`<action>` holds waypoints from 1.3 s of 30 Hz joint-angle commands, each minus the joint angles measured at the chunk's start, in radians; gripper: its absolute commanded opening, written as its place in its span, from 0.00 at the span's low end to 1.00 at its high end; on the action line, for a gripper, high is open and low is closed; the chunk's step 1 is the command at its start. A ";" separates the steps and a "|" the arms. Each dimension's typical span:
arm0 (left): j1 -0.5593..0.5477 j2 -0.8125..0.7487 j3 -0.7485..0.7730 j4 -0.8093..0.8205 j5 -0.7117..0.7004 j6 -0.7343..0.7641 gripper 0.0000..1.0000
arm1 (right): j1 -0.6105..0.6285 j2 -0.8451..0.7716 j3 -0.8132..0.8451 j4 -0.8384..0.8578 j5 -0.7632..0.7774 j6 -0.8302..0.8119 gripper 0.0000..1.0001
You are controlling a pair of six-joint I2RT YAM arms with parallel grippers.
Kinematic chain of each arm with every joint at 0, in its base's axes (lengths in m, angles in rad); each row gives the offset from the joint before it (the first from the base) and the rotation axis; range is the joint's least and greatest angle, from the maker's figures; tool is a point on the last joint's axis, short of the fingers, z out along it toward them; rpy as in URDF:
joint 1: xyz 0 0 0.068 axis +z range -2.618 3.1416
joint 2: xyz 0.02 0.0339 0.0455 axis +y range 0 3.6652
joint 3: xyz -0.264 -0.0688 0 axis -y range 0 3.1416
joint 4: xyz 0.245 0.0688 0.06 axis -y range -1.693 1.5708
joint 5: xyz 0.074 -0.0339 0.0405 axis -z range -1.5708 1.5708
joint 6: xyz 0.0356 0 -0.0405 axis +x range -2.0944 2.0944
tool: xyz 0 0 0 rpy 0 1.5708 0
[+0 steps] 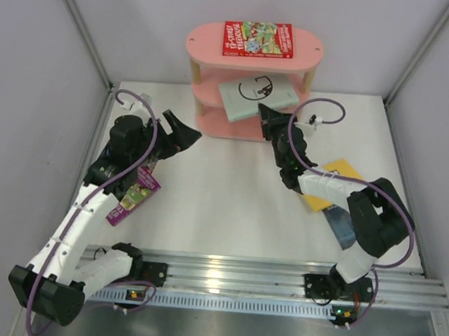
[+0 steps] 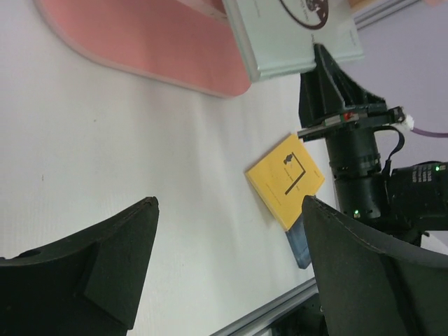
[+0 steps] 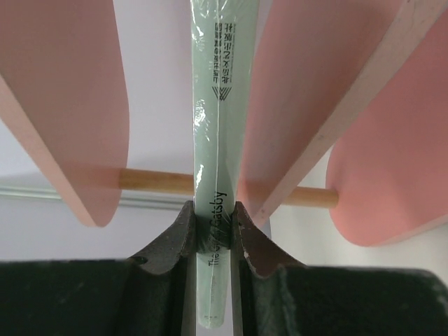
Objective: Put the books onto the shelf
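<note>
The pink shelf (image 1: 211, 42) stands at the back centre, a red book (image 1: 258, 39) flat on its top board. My right gripper (image 1: 271, 116) is shut on the spine of a pale grey-green book (image 1: 253, 96) whose far end lies in the middle tier. The right wrist view shows that book (image 3: 218, 105) edge-on between two pink boards (image 3: 70, 91). My left gripper (image 1: 182, 133) hangs open and empty left of the shelf. A purple book (image 1: 134, 194) lies under the left arm. A yellow book (image 2: 285, 180) rests on a blue book (image 2: 299, 245) under the right arm.
Grey enclosure walls close in the white table (image 1: 223, 191) at left, right and back. An aluminium rail (image 1: 278, 277) runs along the near edge between the two arm bases. A wooden shelf post (image 3: 154, 180) crosses behind the held book.
</note>
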 commanded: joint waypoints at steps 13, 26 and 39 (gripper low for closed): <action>0.004 -0.070 -0.053 -0.012 -0.012 0.075 0.88 | 0.020 0.246 0.410 0.126 0.245 0.104 0.00; 0.004 -0.061 -0.037 -0.044 -0.029 0.102 0.89 | 0.065 0.295 0.562 -0.207 0.311 0.222 0.00; 0.005 -0.073 -0.038 -0.053 -0.021 0.098 0.89 | 0.085 0.308 0.634 -0.431 0.380 0.334 0.00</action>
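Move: The right hand holds the pale green book by its spine at the mouth of the shelf's middle bay; the middle shelf's centre lies about 10 cm ahead, 3 cm left and 4 cm below. The red book sits on the top board, roughly 12 cm ahead, 2 cm left and 15 cm above this hand. From the empty left hand, the middle shelf is some 22 cm ahead, 18 cm right and 7 cm below. Right hand, still pinching the green book, slides it 8 cm forward, then left, into the bay, turning 15 degrees clockwise. ##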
